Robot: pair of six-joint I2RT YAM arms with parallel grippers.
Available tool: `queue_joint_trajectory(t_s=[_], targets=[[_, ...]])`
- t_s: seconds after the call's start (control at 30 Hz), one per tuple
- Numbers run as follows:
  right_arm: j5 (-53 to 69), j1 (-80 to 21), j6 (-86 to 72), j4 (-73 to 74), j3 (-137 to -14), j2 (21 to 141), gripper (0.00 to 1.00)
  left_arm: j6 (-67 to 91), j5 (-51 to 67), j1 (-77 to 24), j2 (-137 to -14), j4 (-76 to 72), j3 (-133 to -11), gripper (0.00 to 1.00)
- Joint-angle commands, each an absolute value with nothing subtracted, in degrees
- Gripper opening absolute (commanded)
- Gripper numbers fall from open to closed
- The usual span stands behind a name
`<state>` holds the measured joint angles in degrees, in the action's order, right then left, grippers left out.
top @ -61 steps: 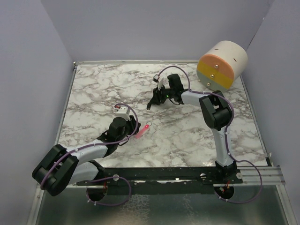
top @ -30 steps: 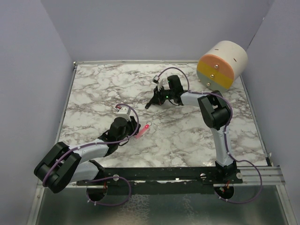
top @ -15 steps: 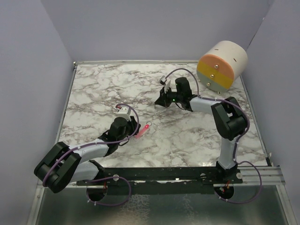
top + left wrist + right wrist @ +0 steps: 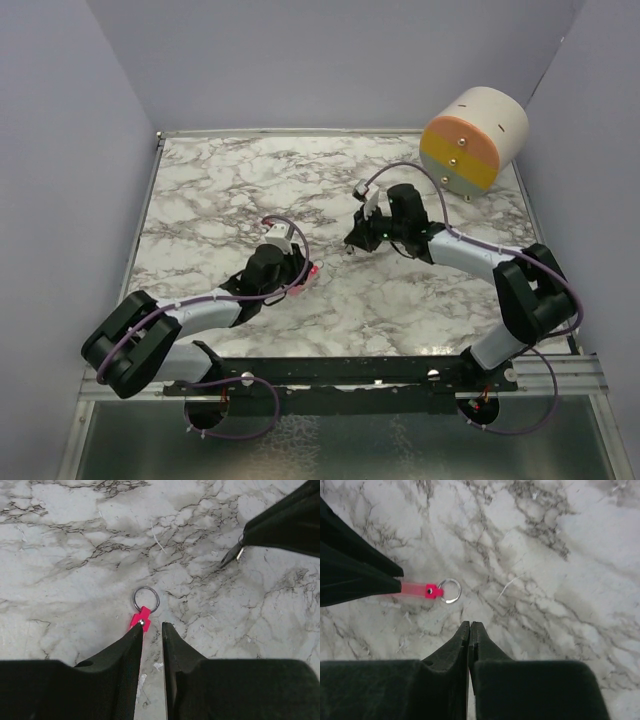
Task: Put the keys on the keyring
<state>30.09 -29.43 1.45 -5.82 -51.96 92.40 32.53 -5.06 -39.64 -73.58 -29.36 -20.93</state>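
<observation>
The keyring (image 4: 140,619), a pink strip with a small metal ring, lies flat on the marble. Its strip end runs under the left finger of my left gripper (image 4: 151,626). Those jaws stand a narrow gap apart with bare marble between them. The top view shows the keyring (image 4: 312,270) at the left gripper's (image 4: 298,272) tip. My right gripper (image 4: 470,625) is shut and hovers just short of the keyring's ring (image 4: 450,590). In the left wrist view the tiny dark key (image 4: 232,557) pokes from the right gripper's tip. The right gripper (image 4: 352,240) sits right of the keyring.
A large cream cylinder with an orange and yellow face (image 4: 475,138) stands at the back right corner. Grey walls close in the marble table (image 4: 220,190) on three sides. A black rail (image 4: 350,372) runs along the near edge.
The right arm has swung from the back middle toward the keyring, after closing on the key. The left gripper has slid forward over the pink strip and its jaws have narrowed.
</observation>
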Motion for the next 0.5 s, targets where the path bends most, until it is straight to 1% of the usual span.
queue_joint_trajectory(t_s=[0.0, 0.17, 0.47], targets=[[25.6, -31.8, -0.7, -0.1, -49.3, 88.1, 0.01, 31.9, -5.1, -40.9, -74.8, -30.7, -21.8, 0.24], [21.9, -33.6, -1.8, 6.3, -48.8, 84.6, 0.01, 31.8, -6.3, -41.2, -75.1, -30.8, -21.2, 0.25], [17.9, -36.5, -3.9, 12.4, -43.2, 77.3, 0.01, 31.4, -8.0, -41.4, -75.7, -30.7, -20.8, 0.24]])
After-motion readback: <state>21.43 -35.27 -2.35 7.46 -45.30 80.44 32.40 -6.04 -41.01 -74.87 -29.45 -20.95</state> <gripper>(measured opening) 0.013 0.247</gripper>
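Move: The right hand already pinches the black key. The keyring's metal ring lies flat on the marble about 9 cm to this hand's left, roughly 1 cm nearer the base and some 8 cm below. Its pink strap centres about 12 cm left and 4 cm back, also 8 cm lower; the left fingertips are some 10 cm left, 5 cm back. For the left hand, that ring is about 4 cm ahead, 1 cm right and 6 cm below. Keeping its shut fingers on the black key, the right hand draws back towards the base by about 7 cm and drifts some 2 cm to its right, away from the metal ring, so that the ring ends up ahead and to the left of it. It sinks only about 1 cm on the way, still well clear of the table, while the wrist dips the left-pointing fingers some 10 degrees further down. ##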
